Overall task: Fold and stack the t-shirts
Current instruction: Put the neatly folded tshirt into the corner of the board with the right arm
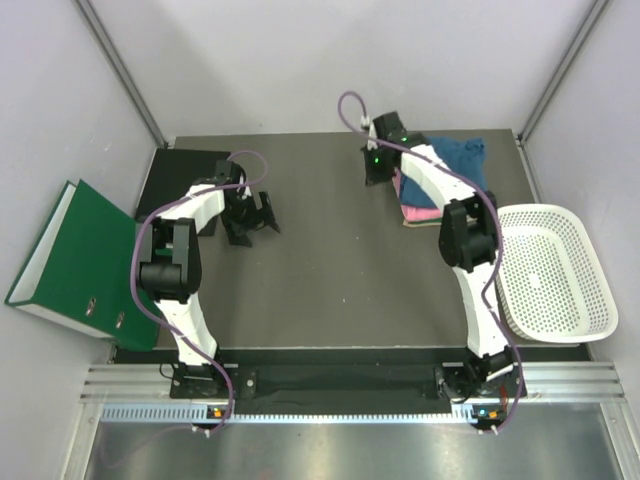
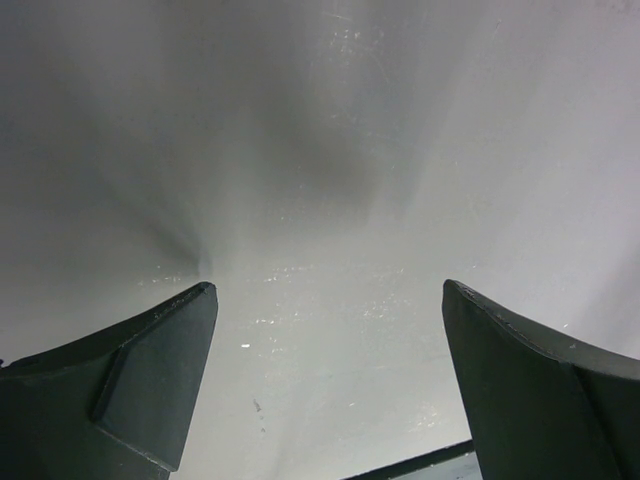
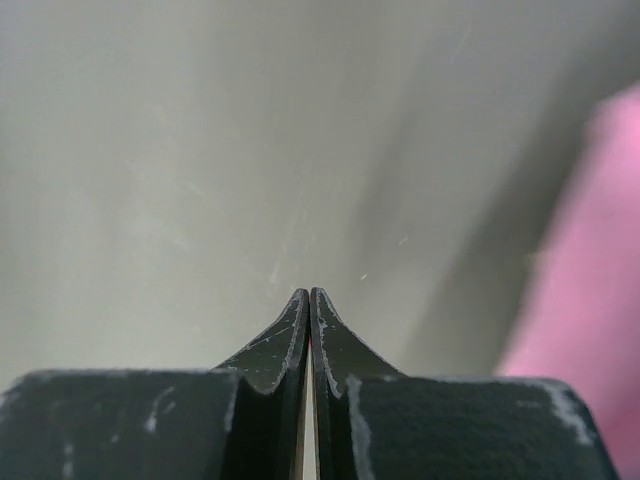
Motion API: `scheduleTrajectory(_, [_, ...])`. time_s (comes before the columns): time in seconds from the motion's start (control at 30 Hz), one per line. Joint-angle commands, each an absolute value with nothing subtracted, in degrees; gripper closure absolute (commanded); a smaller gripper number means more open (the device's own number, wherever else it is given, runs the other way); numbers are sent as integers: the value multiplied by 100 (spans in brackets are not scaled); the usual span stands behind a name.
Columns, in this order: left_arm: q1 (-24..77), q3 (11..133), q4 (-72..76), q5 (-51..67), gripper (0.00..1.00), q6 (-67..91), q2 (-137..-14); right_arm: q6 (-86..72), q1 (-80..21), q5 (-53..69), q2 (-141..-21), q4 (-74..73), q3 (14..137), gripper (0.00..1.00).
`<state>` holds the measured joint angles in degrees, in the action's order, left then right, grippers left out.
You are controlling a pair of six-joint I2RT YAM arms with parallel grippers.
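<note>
The t-shirts lie in a pile at the table's back right. The dark teal-blue one (image 1: 462, 156) is on top and the pink one (image 1: 424, 209) shows under it, partly hidden by my right arm. My right gripper (image 1: 372, 176) hovers just left of the pile. In the right wrist view its jaws (image 3: 310, 292) are pressed together with nothing between them, and the pink shirt (image 3: 592, 290) is a blur at the right edge. My left gripper (image 1: 255, 228) is over the table's left half, far from the shirts. It (image 2: 328, 290) stands wide open and empty, facing a bare grey surface.
A white mesh basket (image 1: 560, 300) sits at the table's right edge, beside my right arm. A green binder (image 1: 75, 255) leans off the left edge, with a black flat sheet (image 1: 180, 170) at the back left corner. Grey walls close in the back and sides.
</note>
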<state>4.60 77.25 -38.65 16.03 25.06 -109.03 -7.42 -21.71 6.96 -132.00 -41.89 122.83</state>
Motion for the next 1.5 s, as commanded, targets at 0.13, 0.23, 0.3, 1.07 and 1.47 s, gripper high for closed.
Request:
scheduleTrajectory(0.13, [475, 7787, -3858, 1626, 2, 2329, -10828, -897, -2206, 520, -13562, -4914, 12455, 100])
scheduleTrajectory(0.23, [483, 7796, -3858, 1635, 2, 2294, -10872, -923, -2145, 335, -13456, -4825, 12138, 100])
scheduleTrajectory(0.3, [483, 7805, -3858, 1652, 2, 2276, -10907, -932, -2049, 229, -13465, -4886, 12024, 100])
scheduleTrajectory(1.07, [483, 8059, -3972, 1688, 2, 2074, -11136, -835, -564, -1450, -13333, -5018, 11153, 100])
scheduleTrajectory(1.47, [483, 8068, -4025, 1661, 2, 2022, -11127, -888, 280, -1960, -13324, -4966, 11214, 100])
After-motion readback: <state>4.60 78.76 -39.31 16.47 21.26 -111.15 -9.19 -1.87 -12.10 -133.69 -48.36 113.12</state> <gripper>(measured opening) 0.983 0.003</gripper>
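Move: Beside the right hand, shut fingers hanging over bare table, the stack of folded t-shirts has its middle about 21 cm to the right, 2 cm farther out and 8 cm lower; its left edge is only some 8 cm to the right. The board's far right corner lies about 17 cm ahead and 48 cm right, the white basket 24 cm back and 45 cm right. From the left hand, the stack is roughly 54 cm right and 16 cm ahead. Dropping about 8 cm beside the stack while easing back some 3 cm and tipping its fingers steeper, the right hand then sweeps about 25 cm to the right at that low height. The closed fingertips meet the pink left edge and push the stack along towards the right side of the board, the wrist turning some 30 degrees clockwise on the way. ##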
